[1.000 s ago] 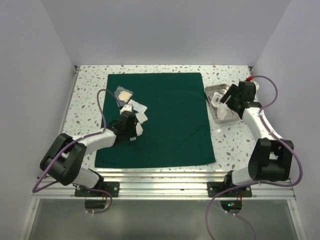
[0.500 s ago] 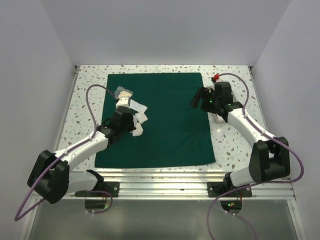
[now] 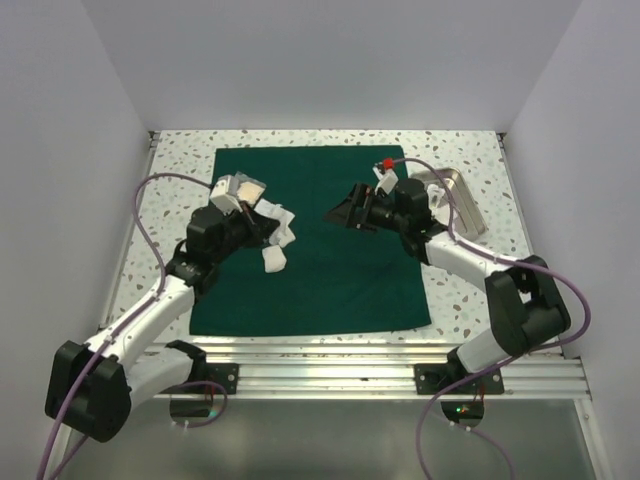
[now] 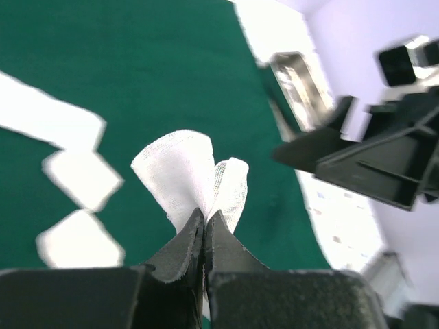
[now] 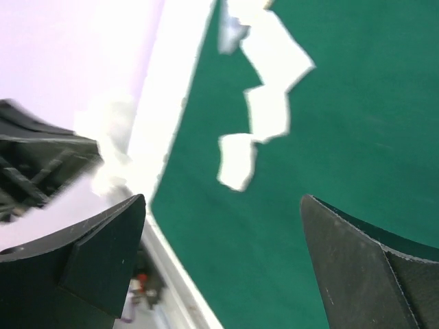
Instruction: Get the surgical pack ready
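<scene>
The surgical pack's dark green drape [image 3: 340, 270] lies spread flat on the table. My left gripper [image 3: 262, 228] is shut on a folded white gauze piece [image 4: 188, 178], which sticks out beyond the tips [image 4: 205, 218] above the drape [image 4: 137, 68]. My right gripper [image 3: 345, 213] hangs open over the drape's middle with nothing between its fingers [image 5: 223, 199]. More white gauze pieces [image 3: 272, 260] lie on the drape's left part, and show in the right wrist view [image 5: 267, 113] and the left wrist view [image 4: 82, 178].
A shiny steel tray [image 3: 458, 200] stands on the speckled table to the right of the drape, behind the right arm. A small packet [image 3: 243, 189] lies near the drape's far left corner. White walls close in the sides and back.
My left gripper closed on a gauze piece and lifted it off the drape. The right arm swung left from the tray to over the drape, its jaws opening wider.
</scene>
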`<state>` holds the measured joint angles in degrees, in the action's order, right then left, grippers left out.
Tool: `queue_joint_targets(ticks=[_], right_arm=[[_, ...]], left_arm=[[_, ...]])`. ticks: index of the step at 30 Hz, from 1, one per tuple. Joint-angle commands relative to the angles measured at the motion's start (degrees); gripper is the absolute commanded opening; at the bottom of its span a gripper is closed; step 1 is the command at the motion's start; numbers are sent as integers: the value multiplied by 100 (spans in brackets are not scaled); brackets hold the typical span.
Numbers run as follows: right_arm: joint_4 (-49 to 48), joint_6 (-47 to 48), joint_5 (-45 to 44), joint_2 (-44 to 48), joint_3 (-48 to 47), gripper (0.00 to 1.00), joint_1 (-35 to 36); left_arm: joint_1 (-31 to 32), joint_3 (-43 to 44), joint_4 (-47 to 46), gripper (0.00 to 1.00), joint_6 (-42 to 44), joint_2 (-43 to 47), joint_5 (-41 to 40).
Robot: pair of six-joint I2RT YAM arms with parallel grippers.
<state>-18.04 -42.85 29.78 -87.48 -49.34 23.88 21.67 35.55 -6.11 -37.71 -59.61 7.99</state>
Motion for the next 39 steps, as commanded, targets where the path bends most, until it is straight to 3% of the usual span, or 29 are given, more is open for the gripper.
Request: queue_joint_targets(ticks=[1, 5, 10, 11, 13, 15, 16, 17, 21, 23, 28, 35, 36, 39], right_arm=[[-1280, -627, 56, 91, -75, 99, 380], [-2149, -1451, -262, -84, 12, 99, 688], [-2195, -1481, -604, -78, -102, 98, 882], [-2108, -1272, -1101, 72, 63, 99, 882], [-917, -772, -1901, 546, 83, 99, 864], [461, 169, -3509, 1013, -399, 99, 847], [1347, 389, -3949, 1075, -531, 98, 786], [1634, 635, -4180, 1110, -707, 97, 663], [2882, 760, -3708, 787, -972, 85, -950], [3270, 1101, -4048, 602, -1199, 81, -1261], [3448, 1165, -4138, 127, -1218, 58, -1728], [3606, 1297, -4279, -207, -1306, 48, -2229], [3650, 1305, -4322, -208, -1289, 41, -2221], [3659, 1297, -4402, -217, -1140, 33, -2238]], left_arm=[[-67, -144, -1303, 0, -780, -216, 1617], [-58, -382, -2489, 0, -1343, -498, 2066], [12, -268, -2729, 0, -1502, -762, 2040], [56, -155, -2738, 0, -1485, -823, 2040], [109, -40, -2781, 0, -1441, -1078, 2014], [197, 153, -2773, 0, -1353, -1288, 1935], [215, 197, -2764, 0, -1335, -1333, 1882], [267, 285, -2764, 0, -1300, -1360, 1830], [364, 549, -2685, 0, -1133, -1605, 1636], [417, 654, -2685, 0, -1116, -1711, 1618], [461, 743, -2589, 0, -975, -1808, 1530], [470, 910, -2334, 0, -755, -1834, 1521], [487, 927, -2342, 0, -746, -1834, 1513], [531, 1024, -2333, 0, -711, -1905, 1521]])
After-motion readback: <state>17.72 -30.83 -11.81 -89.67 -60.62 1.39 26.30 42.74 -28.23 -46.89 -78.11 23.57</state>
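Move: The tray's middle lies about 31 cm right of the empty right hand, 8 cm ahead and 14 cm down; the held gauze, already pinched by the left hand, is some 15 cm to its left and 4 cm back, about level. From the left hand the tray is roughly 47 cm right, 14 cm ahead and 17 cm below; a loose gauze lies 17 cm straight below. Right hand reaches 6 cm left, then swings 34 right over the tray, half-closing; left carries the gauze right. ##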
